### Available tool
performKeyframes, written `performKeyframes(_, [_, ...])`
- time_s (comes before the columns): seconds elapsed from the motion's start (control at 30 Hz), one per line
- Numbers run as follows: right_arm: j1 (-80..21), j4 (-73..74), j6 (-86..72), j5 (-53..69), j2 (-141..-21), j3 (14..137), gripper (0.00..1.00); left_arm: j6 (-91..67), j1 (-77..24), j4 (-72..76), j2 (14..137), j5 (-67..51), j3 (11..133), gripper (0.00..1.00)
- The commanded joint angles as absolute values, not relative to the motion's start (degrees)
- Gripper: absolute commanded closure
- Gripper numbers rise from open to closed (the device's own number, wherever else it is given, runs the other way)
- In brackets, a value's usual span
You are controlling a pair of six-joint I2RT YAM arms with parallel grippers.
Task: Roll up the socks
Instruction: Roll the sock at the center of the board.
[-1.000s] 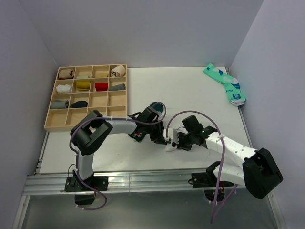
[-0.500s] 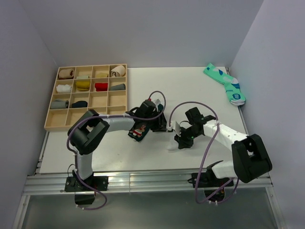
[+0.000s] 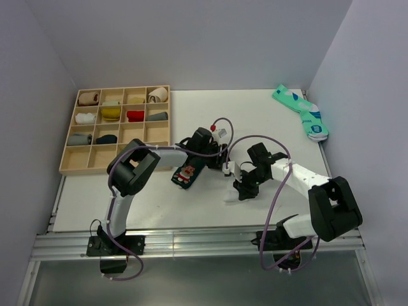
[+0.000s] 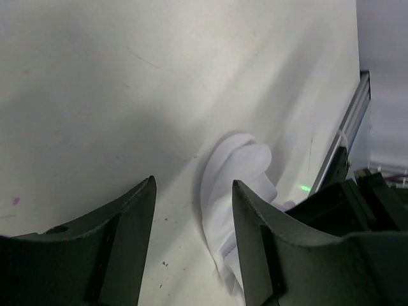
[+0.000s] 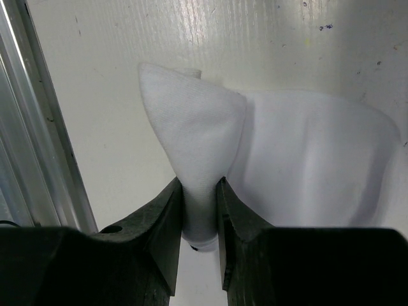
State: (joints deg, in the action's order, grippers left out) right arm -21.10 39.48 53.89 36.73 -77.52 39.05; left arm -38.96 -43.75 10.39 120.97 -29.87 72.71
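Note:
The dark green sock (image 3: 187, 173) with a red-and-white figure lies flat on the table, free of both grippers. Just right of it my left gripper (image 3: 220, 163) hangs open over bare table. In the left wrist view its jaws (image 4: 193, 185) stand apart with nothing between them, and the white sock (image 4: 234, 178) lies crumpled just beyond the right finger. My right gripper (image 3: 240, 187) is shut on a pinched fold of the white sock (image 3: 229, 193). In the right wrist view the fingers (image 5: 199, 191) squeeze that fold, and the rest of the white sock (image 5: 306, 159) spreads to the right.
A wooden compartment tray (image 3: 157, 132) with several rolled socks stands at the back left. A mint-green pair (image 3: 303, 113) lies at the back right by the wall. The aluminium rail (image 3: 191, 239) runs along the near table edge, close to the white sock (image 5: 32, 127).
My left gripper has opened and let go of the white sock. The left arm has drawn back and to the right. The right gripper keeps its grip.

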Motion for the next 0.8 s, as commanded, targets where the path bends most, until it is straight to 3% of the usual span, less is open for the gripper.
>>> performKeyframes(0.0, [-20.74,41.31,54.67,37.35,-78.31,41.22,0.84,-34.72,-43.95,14.14,122.87,-36.91,71.46,0.44])
performKeyframes(0.57, [-20.83,40.78,53.79,36.56,-79.19,42.36,0.84,-35.06,-45.35,17.84,126.91,-40.86,69.08,0.48])
performKeyframes(0.67, [-20.74,40.69,53.53,36.30,-79.19,42.36,0.84,-36.65,-45.53,19.68,127.53,-41.04,68.82,0.56])
performKeyframes(0.77, [-20.74,40.34,53.35,36.04,-79.28,42.36,0.84,-38.32,-45.70,21.27,127.71,-40.61,68.20,0.72])
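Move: The white sock's far edge lies about 4 cm back and 2 cm to the right of the left hand, 2 cm below; its folded part, held in the right fingers, is some 12 cm back and 6 cm right. The dark green sock's middle is roughly 11 cm left and 1 cm back. From the right hand that far edge is about 8 cm ahead and 4 cm left, a little lower. Left hand draws back about 4 cm, closing around the white sock's far edge, while the right keeps its grip. ##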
